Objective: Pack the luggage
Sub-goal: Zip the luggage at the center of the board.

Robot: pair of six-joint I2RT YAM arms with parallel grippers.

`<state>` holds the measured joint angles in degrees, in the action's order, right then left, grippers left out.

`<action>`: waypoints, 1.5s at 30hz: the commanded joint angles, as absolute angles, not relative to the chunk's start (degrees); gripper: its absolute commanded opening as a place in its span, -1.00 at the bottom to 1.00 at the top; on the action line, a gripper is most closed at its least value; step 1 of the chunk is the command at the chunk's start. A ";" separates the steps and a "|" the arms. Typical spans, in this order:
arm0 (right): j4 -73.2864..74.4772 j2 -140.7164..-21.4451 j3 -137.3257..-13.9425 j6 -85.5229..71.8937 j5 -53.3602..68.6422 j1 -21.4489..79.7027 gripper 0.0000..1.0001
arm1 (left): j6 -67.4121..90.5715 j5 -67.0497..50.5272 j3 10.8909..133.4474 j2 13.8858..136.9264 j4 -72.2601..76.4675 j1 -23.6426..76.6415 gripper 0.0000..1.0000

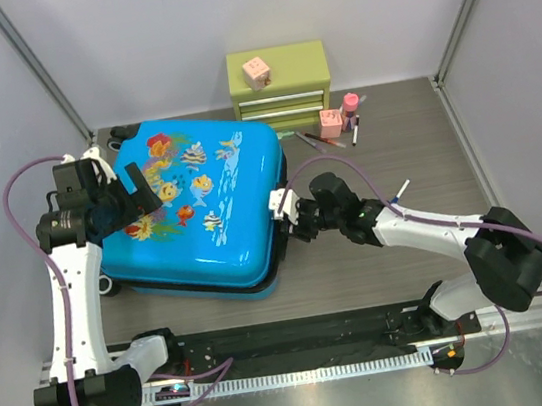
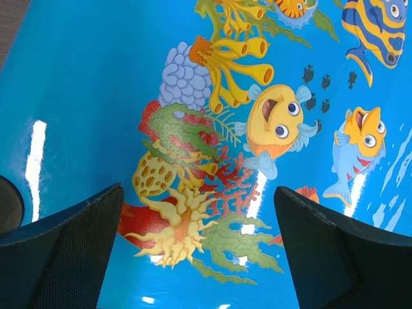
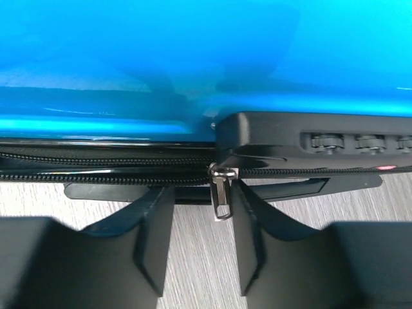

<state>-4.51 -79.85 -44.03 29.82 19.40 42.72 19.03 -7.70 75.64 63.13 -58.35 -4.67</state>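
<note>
The luggage [image 1: 200, 203] lies flat and closed on the table, a bright blue hard shell printed with fish and coral. My left gripper [image 1: 144, 196] hovers over its left part, open, and in the left wrist view the print [image 2: 193, 161] fills the space between the wide-apart fingers of the left gripper [image 2: 198, 190]. My right gripper [image 1: 287, 211] is at the case's right side. In the right wrist view a metal zipper pull [image 3: 221, 193] hangs from the black zipper beside the combination lock [image 3: 347, 141]. It sits between the right gripper's [image 3: 201, 193] fingers, close to the right one, with a gap on the left.
A small green drawer chest [image 1: 279, 81] stands at the back with a pink cube [image 1: 255, 72] on top. Pink containers [image 1: 338, 118] and pens [image 1: 318, 139] lie to its right. A white stick [image 1: 402, 188] rests by the right arm. The black rail [image 1: 300, 335] runs along the near edge.
</note>
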 commanded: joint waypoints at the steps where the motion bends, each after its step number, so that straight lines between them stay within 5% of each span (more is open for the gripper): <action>1: -9.76 -77.79 -44.74 30.67 18.02 42.63 -0.22 | 18.28 -8.35 74.88 62.32 -57.66 -4.66 0.99; 5: -7.56 -75.50 -44.04 31.11 17.93 42.71 -0.70 | 18.46 -8.44 74.36 62.40 -57.57 -4.66 1.00; 11: -6.77 -73.74 -42.72 31.29 17.58 42.98 -0.97 | 18.55 -8.61 73.74 62.32 -57.39 -4.66 1.00; 45: 1.21 -64.60 -41.04 7.83 7.29 63.63 -0.97 | 20.92 -9.14 73.74 62.67 -55.99 -4.66 1.00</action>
<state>2.81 -67.77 -38.68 14.37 8.60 62.35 19.46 -7.68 74.32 62.59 -56.14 -4.67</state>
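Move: The luggage's zipper pull hangs almost between my half-open right fingertips, about 1 cm to the left of the hand point and level with it. From my right hand, the black combination lock sits roughly 6 cm ahead, 2 cm left and slightly higher; the luggage's near right corner is some 15 cm back and 4 cm left. From my left hand, above the lid, the pull lies about 28 cm right, 4 cm back and 13 cm lower. My right fingers finish closing and pinch the zipper pull, easing about 1 cm right. Then I draw it back towards my base along the luggage's right side, away from the lock and towards the near corner, some 12 cm in a speeding pull that drifts left, the wrist turning slightly. My left hand stays put, open, its fingertips seeming to rest on the lid. ##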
